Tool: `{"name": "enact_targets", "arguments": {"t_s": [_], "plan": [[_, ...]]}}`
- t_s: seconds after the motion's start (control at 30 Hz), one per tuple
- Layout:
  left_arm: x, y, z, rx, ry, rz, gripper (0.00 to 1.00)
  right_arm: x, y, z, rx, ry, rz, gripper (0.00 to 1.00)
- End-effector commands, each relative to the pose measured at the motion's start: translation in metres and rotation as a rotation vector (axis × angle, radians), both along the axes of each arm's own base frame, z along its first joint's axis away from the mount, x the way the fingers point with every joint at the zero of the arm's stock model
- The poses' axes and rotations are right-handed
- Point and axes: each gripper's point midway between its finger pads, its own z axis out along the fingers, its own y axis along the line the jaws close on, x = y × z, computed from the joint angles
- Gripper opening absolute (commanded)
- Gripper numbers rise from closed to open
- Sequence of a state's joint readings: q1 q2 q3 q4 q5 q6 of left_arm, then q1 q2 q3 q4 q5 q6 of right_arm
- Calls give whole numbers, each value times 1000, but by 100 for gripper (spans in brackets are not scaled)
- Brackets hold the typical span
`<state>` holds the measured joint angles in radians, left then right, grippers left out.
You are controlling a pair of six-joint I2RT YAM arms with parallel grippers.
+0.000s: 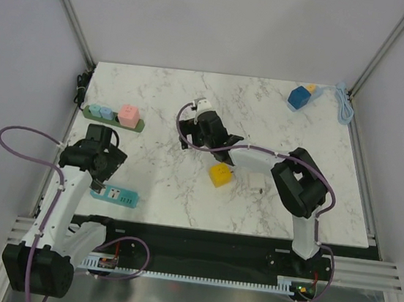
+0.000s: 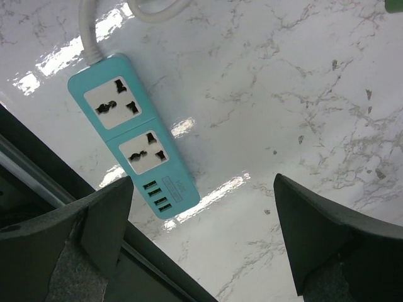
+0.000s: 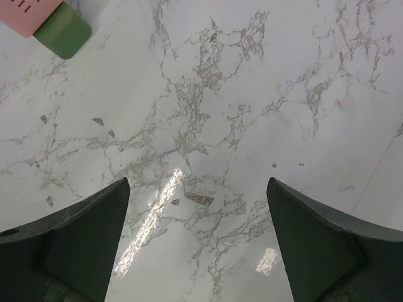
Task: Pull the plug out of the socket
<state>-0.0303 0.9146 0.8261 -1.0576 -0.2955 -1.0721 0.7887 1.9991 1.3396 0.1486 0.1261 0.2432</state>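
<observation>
A teal power strip (image 1: 115,196) lies near the table's front left edge. In the left wrist view both sockets of this strip (image 2: 132,135) are empty, and its white cable (image 2: 91,31) leads off the top. My left gripper (image 2: 201,233) hangs open just above and beside its USB end, holding nothing. A green power strip (image 1: 114,118) at the left carries a pink plug (image 1: 127,114) and blue plugs (image 1: 101,111). My right gripper (image 3: 198,239) is open over bare marble, right of that strip, whose pink and green end (image 3: 50,22) shows at its top left corner.
A yellow cube plug (image 1: 220,174) and a small white plug (image 1: 257,182) lie loose mid-table beside the right arm. A blue plug (image 1: 299,97) and a light blue cable (image 1: 344,102) sit at the back right. The table's front edge (image 2: 63,189) runs close to the teal strip.
</observation>
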Motion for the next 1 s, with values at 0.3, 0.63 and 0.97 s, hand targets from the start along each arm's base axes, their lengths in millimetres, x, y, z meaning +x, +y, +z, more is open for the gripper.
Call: {"name": "enact_targets", "arguments": {"t_s": [0.3,0.63,0.97], "plan": [[11,-21,8,-49,-69,-195,100,3,39,13,-52,-109,111,98],[14,-25,29,-10,-99,-353,100,11,73,9,-67,-120,236,98],[13,-36,58,-76,-186,-327,100,6,101,-16,-41,-105,366,98]]}}
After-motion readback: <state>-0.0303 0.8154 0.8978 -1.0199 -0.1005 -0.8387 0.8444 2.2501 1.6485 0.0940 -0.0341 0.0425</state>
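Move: The pink block on the green tray lies about 20 cm to the right hand's left, some 6 cm farther out and 6 cm lower. The tray's middle is roughly 5 cm beyond it to the left; the yellow plug, already off, stands about 15 cm right of the right hand and 10 cm back. From the left hand the pink block is some 27 cm straight ahead, and the socket about 4 cm back, 2 cm left and 10 cm below. Empty and wide open, the right hand sweeps about 8 cm left over bare table towards the pink block and green tray, dipping, rising again and finally sinking to some 2 cm below its starting height while turning roughly 15 degrees counter-clockwise. The left hand, also open and touching nothing, first drifts about 2 cm right away from the socket, turning clockwise, then climbs some 4 cm with its fingers tipping a little farther forward. ##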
